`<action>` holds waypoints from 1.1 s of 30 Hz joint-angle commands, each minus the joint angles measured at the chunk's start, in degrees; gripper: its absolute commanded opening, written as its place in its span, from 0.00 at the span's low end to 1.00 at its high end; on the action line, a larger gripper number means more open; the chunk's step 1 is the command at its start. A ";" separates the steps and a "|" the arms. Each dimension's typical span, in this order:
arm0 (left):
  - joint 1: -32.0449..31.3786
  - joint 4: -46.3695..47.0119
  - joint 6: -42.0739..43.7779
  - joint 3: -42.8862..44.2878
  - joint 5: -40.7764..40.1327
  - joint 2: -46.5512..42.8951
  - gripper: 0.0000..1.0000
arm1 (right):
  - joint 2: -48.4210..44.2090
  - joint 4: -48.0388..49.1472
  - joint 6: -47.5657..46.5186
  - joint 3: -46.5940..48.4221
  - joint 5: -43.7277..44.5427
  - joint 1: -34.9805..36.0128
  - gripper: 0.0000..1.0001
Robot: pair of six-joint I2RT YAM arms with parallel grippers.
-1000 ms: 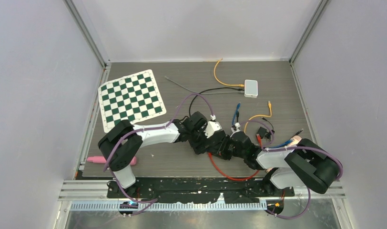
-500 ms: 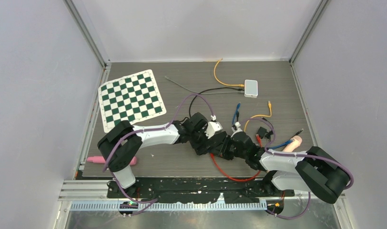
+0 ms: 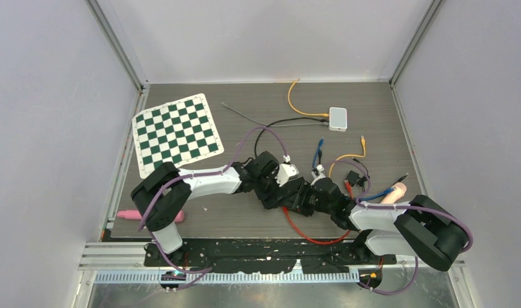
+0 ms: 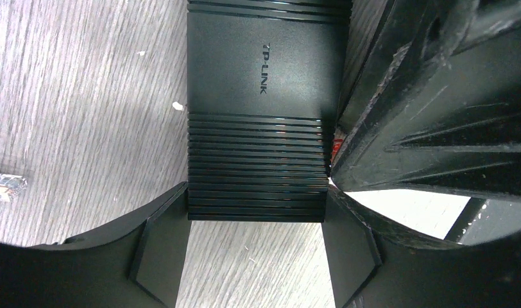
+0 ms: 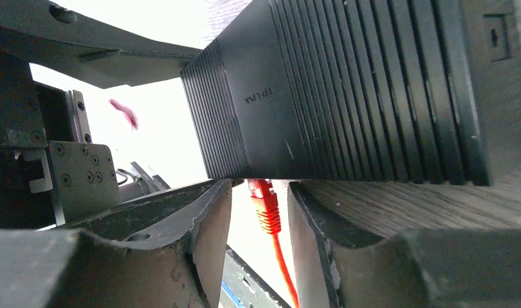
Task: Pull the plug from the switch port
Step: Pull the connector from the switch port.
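A black TP-Link switch lies on the grey wood table, and my left gripper is shut on its two sides. In the right wrist view the switch fills the top, and a red plug hangs from its near face, the red cable looping toward the table's front edge. My right gripper stands open around the plug, with a gap on each side of it. From above, both grippers meet mid-table and hide the switch, the left gripper close beside the right gripper.
A green-white chessboard lies at the back left. A white box with an orange cable sits at the back. A blue cable, another orange lead and a small black part lie near the right arm. A pink object is front left.
My right gripper's fingers have parted from the red plug. The right arm's elbow has swung a little to the right. The left gripper still clamps the switch.
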 commanded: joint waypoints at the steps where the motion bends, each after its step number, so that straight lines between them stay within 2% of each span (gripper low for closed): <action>1: -1.04 0.56 -1.76 -0.81 6.06 -0.23 0.60 | 1.73 0.05 0.34 0.70 3.56 -0.20 0.47; 4: -1.04 0.93 -2.01 -0.99 6.37 -0.29 0.59 | 2.93 0.62 0.52 1.09 3.89 -0.20 0.46; 7: -1.04 0.93 -2.03 -1.00 6.72 -0.24 0.59 | 4.38 1.20 0.60 1.14 3.86 -0.23 0.40; 17: -1.04 0.62 -1.99 -0.85 6.37 -0.30 0.59 | 4.59 1.21 -0.93 1.43 2.22 -0.21 0.07; 26: -1.04 -1.68 -0.71 -0.59 2.25 0.63 0.59 | 3.79 -3.57 -4.99 3.27 -1.57 -0.27 0.05; 30: -0.96 -2.70 0.17 -0.51 0.03 1.44 0.59 | 4.31 4.13 -4.51 1.38 -9.05 -0.21 0.05; 33: -0.96 -2.96 0.25 -0.44 -0.49 2.25 0.59 | 3.44 11.35 -1.71 -1.00 -10.64 -0.21 0.05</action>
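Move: Between the right hand's open fingers sits the red plug, still in the switch port, level front to back, barely 1 cm to their left and about 1 cm below. The switch's middle is some 4 cm ahead, 2 cm right and 2 cm above, with the power adapter about 9 cm ahead, 19 cm right and slightly lower. From the left hand gripping the switch's end, the plug lies roughly 4 cm back, 3 cm right and 1 cm above. Settling about 0.5 cm down and slightly left over the red plug, the right fingers close from roughly half open and pinch its sides. The hand then eases back about 0.5 cm, away from the port, turning some 5 degrees counter-clockwise, while the left hand keeps its grip on the switch and holds it nearly still. ##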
